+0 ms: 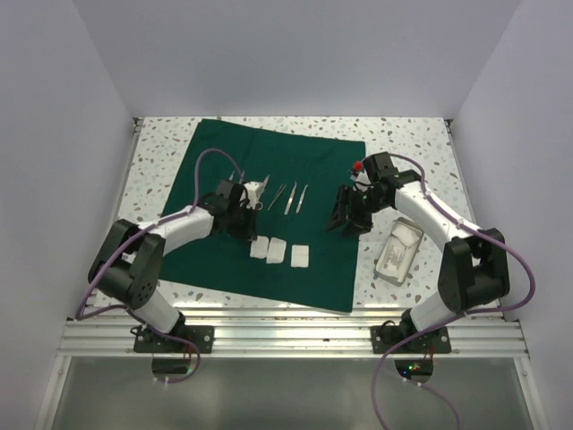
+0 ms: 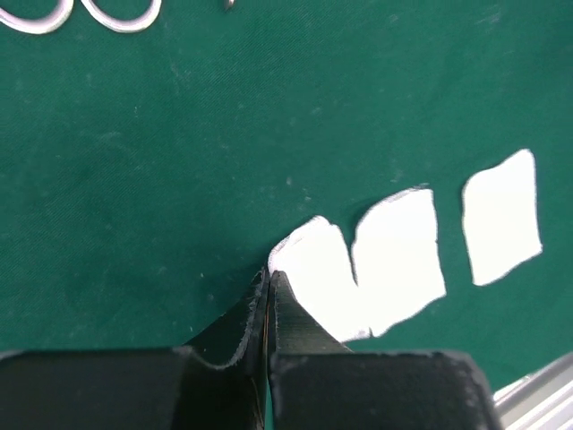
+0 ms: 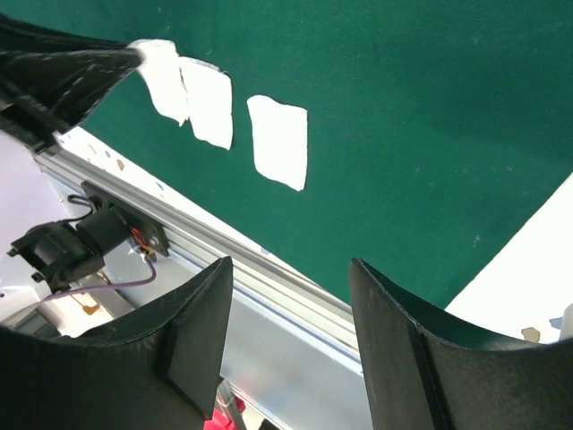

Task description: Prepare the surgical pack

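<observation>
The dark green drape lies flat on the table. On it lie steel scissors, with their finger rings at the top of the left wrist view, and tweezers beside them. Three white gauze squares sit in a row near the drape's front edge. My left gripper is shut, its tips pinching the raised corner of the leftmost gauze square. My right gripper hangs open and empty over the drape's right front part. The shiny metal tray holds something white.
The tray stands on the speckled tabletop just right of the drape. An aluminium rail runs along the near edge, also visible below my right gripper. White walls close in the sides and back.
</observation>
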Robot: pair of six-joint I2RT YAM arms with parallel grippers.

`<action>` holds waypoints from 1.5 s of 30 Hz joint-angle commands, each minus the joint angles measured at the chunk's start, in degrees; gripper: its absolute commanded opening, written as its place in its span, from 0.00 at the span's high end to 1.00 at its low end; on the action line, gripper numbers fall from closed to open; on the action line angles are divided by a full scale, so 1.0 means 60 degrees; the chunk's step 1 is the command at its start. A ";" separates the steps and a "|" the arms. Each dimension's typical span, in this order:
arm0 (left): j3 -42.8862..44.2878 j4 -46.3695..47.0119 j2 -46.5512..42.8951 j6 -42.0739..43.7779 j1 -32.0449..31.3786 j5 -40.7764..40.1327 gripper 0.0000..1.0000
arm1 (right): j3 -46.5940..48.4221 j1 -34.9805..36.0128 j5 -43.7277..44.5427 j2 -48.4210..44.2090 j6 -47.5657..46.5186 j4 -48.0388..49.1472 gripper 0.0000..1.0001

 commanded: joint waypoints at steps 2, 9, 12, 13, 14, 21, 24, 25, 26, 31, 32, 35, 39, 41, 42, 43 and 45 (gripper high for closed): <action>0.0195 -0.0244 -0.1483 -0.0237 0.0031 0.0230 1.00 | -0.0016 -0.0012 -0.0116 -0.0443 -0.0186 0.0031 0.41; 0.0518 -0.1182 -0.2409 -0.0837 -0.0130 0.0962 1.00 | -0.0163 -0.0012 -0.0247 -0.0370 -0.0128 0.0280 0.41; 0.0576 -0.1022 -0.2469 -0.1174 -0.0247 0.1635 1.00 | -0.0178 -0.0013 -0.0292 -0.0341 -0.0113 0.0324 0.41; 0.0620 -0.1036 -0.2410 -0.1248 -0.0277 0.1927 1.00 | -0.0178 0.0002 -0.0306 -0.0326 -0.0113 0.0324 0.41; 0.0664 -0.0993 -0.2265 -0.1321 -0.0408 0.2002 1.00 | -0.0178 -0.0012 -0.0306 -0.0311 -0.0084 0.0339 0.41; 0.0518 -0.0554 -0.1518 -0.1336 -0.0746 0.2207 1.00 | -0.0280 -0.0013 -0.0277 -0.0457 -0.0040 0.0339 0.41; 0.0547 -0.0305 -0.1195 -0.1132 -0.0746 0.2325 1.00 | -0.0324 -0.0013 -0.0233 -0.0545 -0.0040 0.0280 0.41; 0.0620 -0.0318 -0.0933 -0.1059 -0.0731 0.2354 1.00 | -0.0368 -0.0013 -0.0218 -0.0560 -0.0040 0.0280 0.41; 0.0664 -0.0290 -0.0800 -0.0985 -0.0746 0.2383 1.00 | -0.0383 0.0002 -0.0204 -0.0589 -0.0025 0.0266 0.41; 0.0723 0.0033 -0.0404 -0.1028 -0.0731 0.2530 1.00 | -0.0427 -0.0013 -0.0174 -0.0619 0.0033 0.0280 0.41; 0.0766 0.0033 -0.0360 -0.1029 -0.0746 0.2545 1.00 | -0.0427 -0.0013 -0.0160 -0.0604 0.0033 0.0280 0.41; 0.0767 0.0135 -0.0330 -0.1116 -0.0746 0.2589 1.00 | -0.0427 -0.0013 -0.0160 -0.0546 0.0048 0.0295 0.41; 0.0767 0.0121 -0.0373 -0.1175 -0.0702 0.2603 1.00 | -0.0398 0.0002 -0.0204 -0.0487 0.0092 0.0354 0.41; 0.0767 0.0194 -0.0388 -0.1248 -0.0702 0.2618 1.00 | -0.0383 -0.0012 -0.0204 -0.0443 0.0107 0.0354 0.41; 0.0738 0.0209 -0.0359 -0.1292 -0.0687 0.2618 1.00 | -0.0368 -0.0013 -0.0218 -0.0414 0.0107 0.0368 0.41; 0.0723 0.0223 -0.0316 -0.1321 -0.0687 0.2618 1.00 | -0.0368 -0.0013 -0.0204 -0.0414 0.0107 0.0368 0.41; 0.0621 0.0296 -0.0155 -0.1394 -0.0673 0.2735 1.00 | -0.0383 0.0002 -0.0218 -0.0399 0.0107 0.0383 0.41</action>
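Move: The left hand's shut fingers already pinch the leftmost gauze. The middle gauze it is taken to lies about 7 cm right and 4 cm back, roughly 1 cm below; the last gauze is some 14 cm right and 5 cm back, and a scissors' ring about 9 cm ahead and 1 cm right. From the right hand, the middle gauze is about 17 cm left, 1 cm back and 11 cm below. The left hand lifts the pinched gauze about 9 cm, carries it right and back, then lowers it 5 cm over the middle gauze. ##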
